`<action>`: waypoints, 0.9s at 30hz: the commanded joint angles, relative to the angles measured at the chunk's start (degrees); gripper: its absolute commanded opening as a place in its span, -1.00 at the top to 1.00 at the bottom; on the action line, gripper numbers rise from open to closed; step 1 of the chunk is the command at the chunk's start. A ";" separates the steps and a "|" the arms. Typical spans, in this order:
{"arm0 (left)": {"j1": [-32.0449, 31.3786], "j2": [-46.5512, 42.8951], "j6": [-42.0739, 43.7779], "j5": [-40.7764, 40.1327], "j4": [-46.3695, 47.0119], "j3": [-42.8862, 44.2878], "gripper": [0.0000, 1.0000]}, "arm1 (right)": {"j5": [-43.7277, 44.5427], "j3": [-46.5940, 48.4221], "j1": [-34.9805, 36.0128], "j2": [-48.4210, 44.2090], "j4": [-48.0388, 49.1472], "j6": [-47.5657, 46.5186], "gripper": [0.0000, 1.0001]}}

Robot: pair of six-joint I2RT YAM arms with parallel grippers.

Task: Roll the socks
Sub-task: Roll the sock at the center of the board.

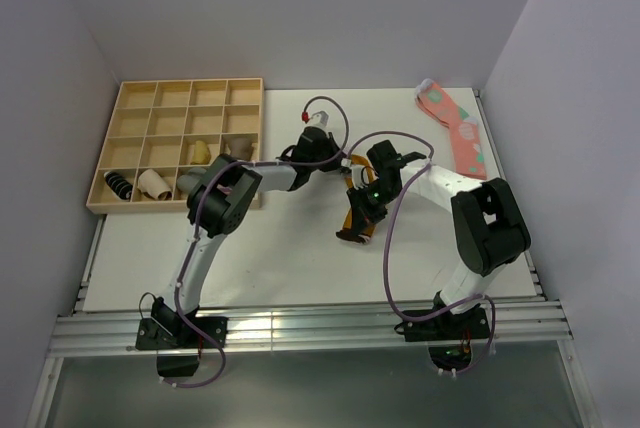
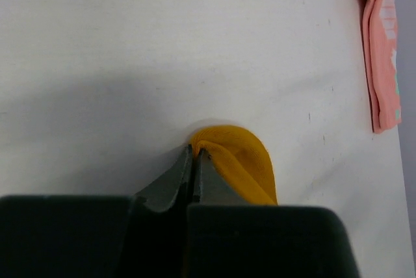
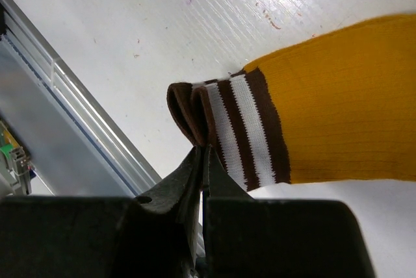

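Note:
The mustard-orange sock (image 1: pixel 354 220) is stretched between both grippers over the middle of the white table. In the left wrist view its rounded toe end (image 2: pixel 244 154) folds over the table, and my left gripper (image 2: pixel 195 151) is shut on that fold. In the right wrist view the dark brown cuff with white stripes (image 3: pixel 240 122) hangs off the orange body (image 3: pixel 338 115), and my right gripper (image 3: pixel 205 148) is shut on the cuff's edge. From above, the left gripper (image 1: pixel 347 164) sits at the sock's far end and the right gripper (image 1: pixel 353 232) at the near end; the arms hide most of the sock.
A wooden compartment tray (image 1: pixel 150 98) stands at the back left with rolled sock bundles (image 1: pixel 120 185) in its near row. A pink spotted sock (image 1: pixel 460 133) lies along the right wall, also seen as the pink sock (image 2: pixel 383 50). A metal rail (image 3: pixel 65 122) runs along the table's near edge.

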 commanded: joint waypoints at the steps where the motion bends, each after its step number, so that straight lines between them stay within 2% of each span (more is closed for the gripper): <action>1: 2.77 -2.06 -1.90 -3.68 -5.54 -2.94 0.99 | 0.40 1.00 -0.49 -1.15 0.59 -0.63 1.00; 5: 5.76 -5.13 -2.95 -7.89 -8.70 -3.83 0.99 | -0.21 2.67 -0.49 1.48 0.24 -0.97 1.00; 12: 9.81 -7.16 -1.99 -9.13 -12.40 -2.51 0.99 | -1.09 4.43 -0.57 6.23 -1.26 -1.68 1.00; 20: 9.99 -7.86 -1.11 -8.69 -11.79 -3.74 0.99 | -1.71 8.47 -2.24 15.10 -4.15 -1.76 1.00; 27: 9.55 -8.92 0.99 -8.87 -10.20 -6.99 0.97 | -3.82 16.20 -3.83 20.91 -10.30 -2.82 1.00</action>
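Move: The left hand already pinches the edge of the mustard sock's toe end; the sock's middle lies about 11 cm back and 4 cm to its right. The divided box's middle is some 43 cm to that hand's left and 3 ahead, the pink sock 29 cm right and 7 ahead. The right hand already holds the striped cuff, with the mustard sock's middle about 10 cm ahead, 3 right and 4 below. Still pinching, the left hand drags the toe about 12 cm left while the right lowers the cuff 4 cm. ##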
